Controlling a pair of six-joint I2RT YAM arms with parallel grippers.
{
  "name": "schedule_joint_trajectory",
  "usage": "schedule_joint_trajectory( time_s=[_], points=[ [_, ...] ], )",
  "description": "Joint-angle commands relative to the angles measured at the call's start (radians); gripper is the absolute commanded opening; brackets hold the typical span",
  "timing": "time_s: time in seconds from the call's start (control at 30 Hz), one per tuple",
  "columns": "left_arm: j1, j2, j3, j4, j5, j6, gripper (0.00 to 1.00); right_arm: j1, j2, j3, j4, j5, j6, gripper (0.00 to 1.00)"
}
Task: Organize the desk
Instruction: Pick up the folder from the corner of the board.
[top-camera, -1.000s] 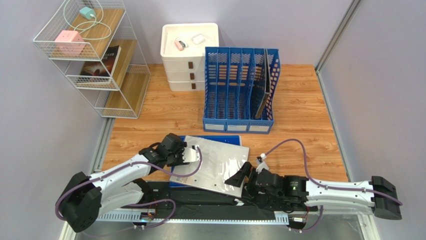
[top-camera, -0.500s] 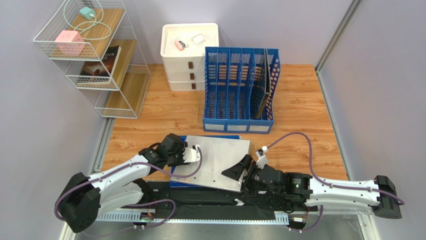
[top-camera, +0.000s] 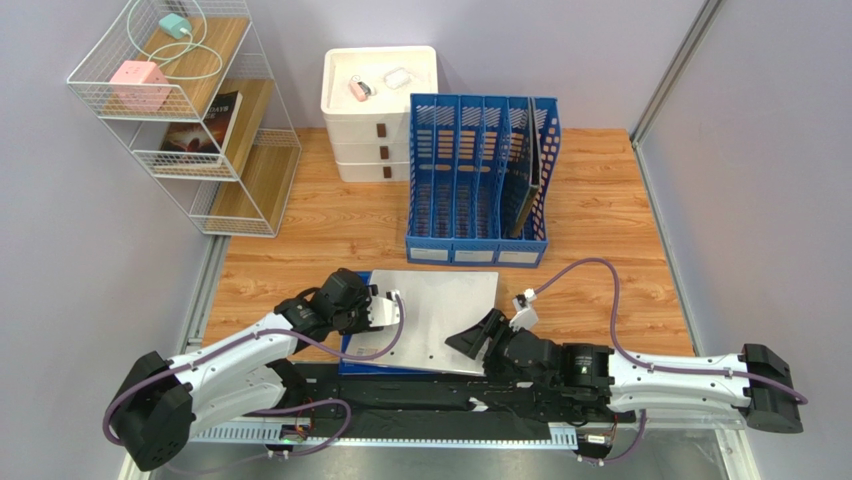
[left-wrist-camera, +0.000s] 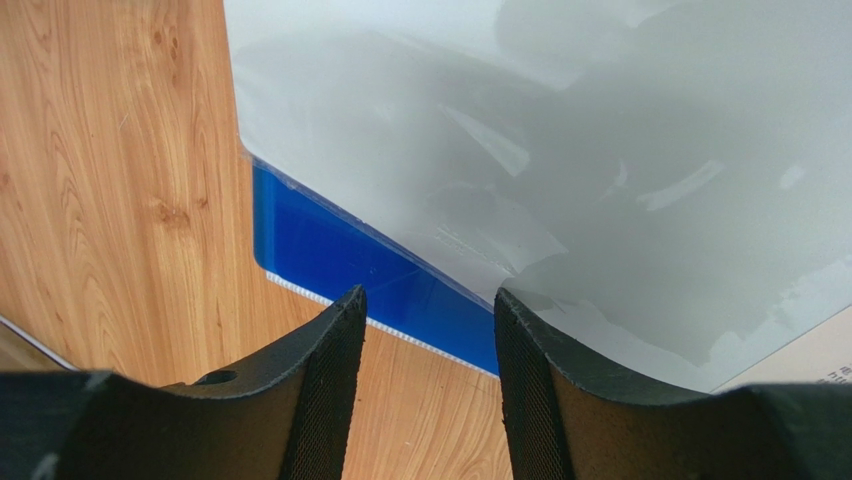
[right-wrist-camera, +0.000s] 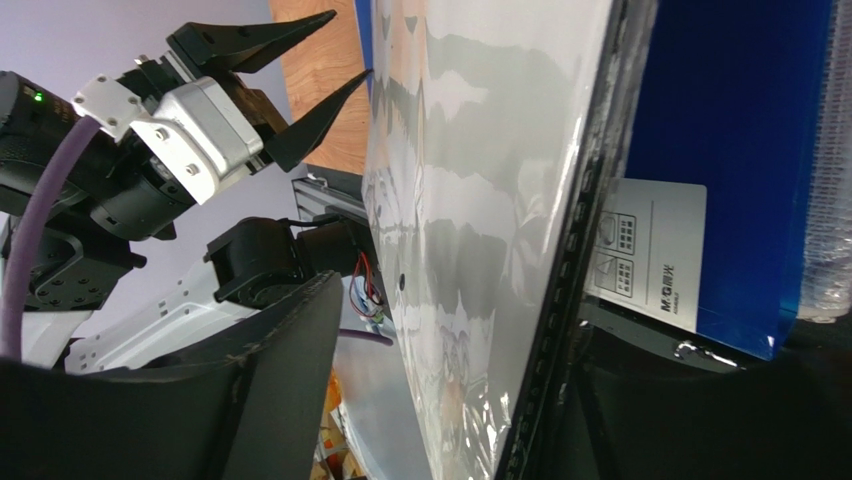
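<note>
A silver plastic-wrapped book (top-camera: 440, 310) lies askew on a blue folder (top-camera: 358, 362) at the near edge of the desk (top-camera: 600, 210). My left gripper (top-camera: 378, 303) stands open at the book's left edge. In the left wrist view its fingertips (left-wrist-camera: 345, 300) hover over the blue folder (left-wrist-camera: 330, 250) with nothing between them. My right gripper (top-camera: 478, 345) straddles the book's near right corner. In the right wrist view the book (right-wrist-camera: 480, 150) stands between the open jaws, its dark spine against one finger and a gap before the other.
A blue file rack (top-camera: 480, 180) with a book in its right slot stands mid-desk. Behind it sits a white drawer unit (top-camera: 375, 110), and a white wire shelf (top-camera: 190, 110) is at the back left. A white label (right-wrist-camera: 650, 255) marks the folder.
My right gripper has risen over the book's near right corner, and its jaws have narrowed. The book has turned a little. The left gripper has hardly moved.
</note>
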Motion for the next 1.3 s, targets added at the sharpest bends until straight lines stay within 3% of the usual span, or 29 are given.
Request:
schedule_joint_trajectory(
  time_s=[0.0,0.13,0.23,0.3,0.37,0.53,0.7,0.83,0.93,1.03,1.27],
  points=[
    [-0.014,-0.010,0.023,-0.011,0.046,-0.035,0.57,0.002,0.011,0.071,0.051,0.065,-0.039,0.61],
    [-0.019,-0.014,0.029,-0.012,0.052,-0.046,0.57,0.002,0.023,0.088,0.054,0.066,-0.058,0.46],
    [-0.028,-0.016,0.034,-0.012,0.054,-0.060,0.57,0.004,0.038,0.085,0.070,0.066,-0.061,0.25],
    [-0.031,-0.019,0.035,-0.012,0.052,-0.066,0.57,0.004,0.049,0.085,0.086,0.066,-0.065,0.18],
    [-0.034,-0.020,0.038,-0.014,0.046,-0.070,0.57,0.002,0.055,0.096,0.075,0.066,-0.079,0.01],
    [-0.034,-0.059,0.057,0.011,0.019,-0.110,0.57,0.002,0.080,0.160,-0.012,0.068,-0.131,0.00],
    [-0.032,-0.193,0.080,0.136,-0.153,-0.224,0.57,0.017,0.141,0.373,-0.288,0.113,-0.251,0.00],
    [-0.005,-0.331,0.129,0.203,-0.299,-0.328,0.59,0.069,0.192,0.572,-0.527,0.246,-0.328,0.00],
    [0.044,-0.453,0.117,0.218,-0.252,-0.350,0.60,0.137,0.238,0.763,-0.817,0.389,-0.340,0.00],
    [0.052,-0.510,0.075,0.224,-0.233,-0.334,0.61,0.182,0.291,0.917,-0.955,0.475,-0.366,0.00],
    [0.064,-0.468,0.028,0.272,-0.261,-0.339,0.61,0.221,0.446,1.249,-1.212,0.626,-0.417,0.00]
  ],
)
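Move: The folder's middle lies about 11 cm left, 5 cm ahead and some 4 cm below the right hand; its near-right corner already sits between the open fingers. The blue folder beneath is centred about 12 cm left, 5 cm ahead and 6 cm below; the blue rack's middle stands some 29 cm straight ahead and 5 cm above. From the left hand, the folder's middle is about 15 cm right, 5 cm back and 1 cm below. Right fingers pinch the folder's near-right corner, lift about 18 cm and turn 45 degrees; left hand rises clear. ##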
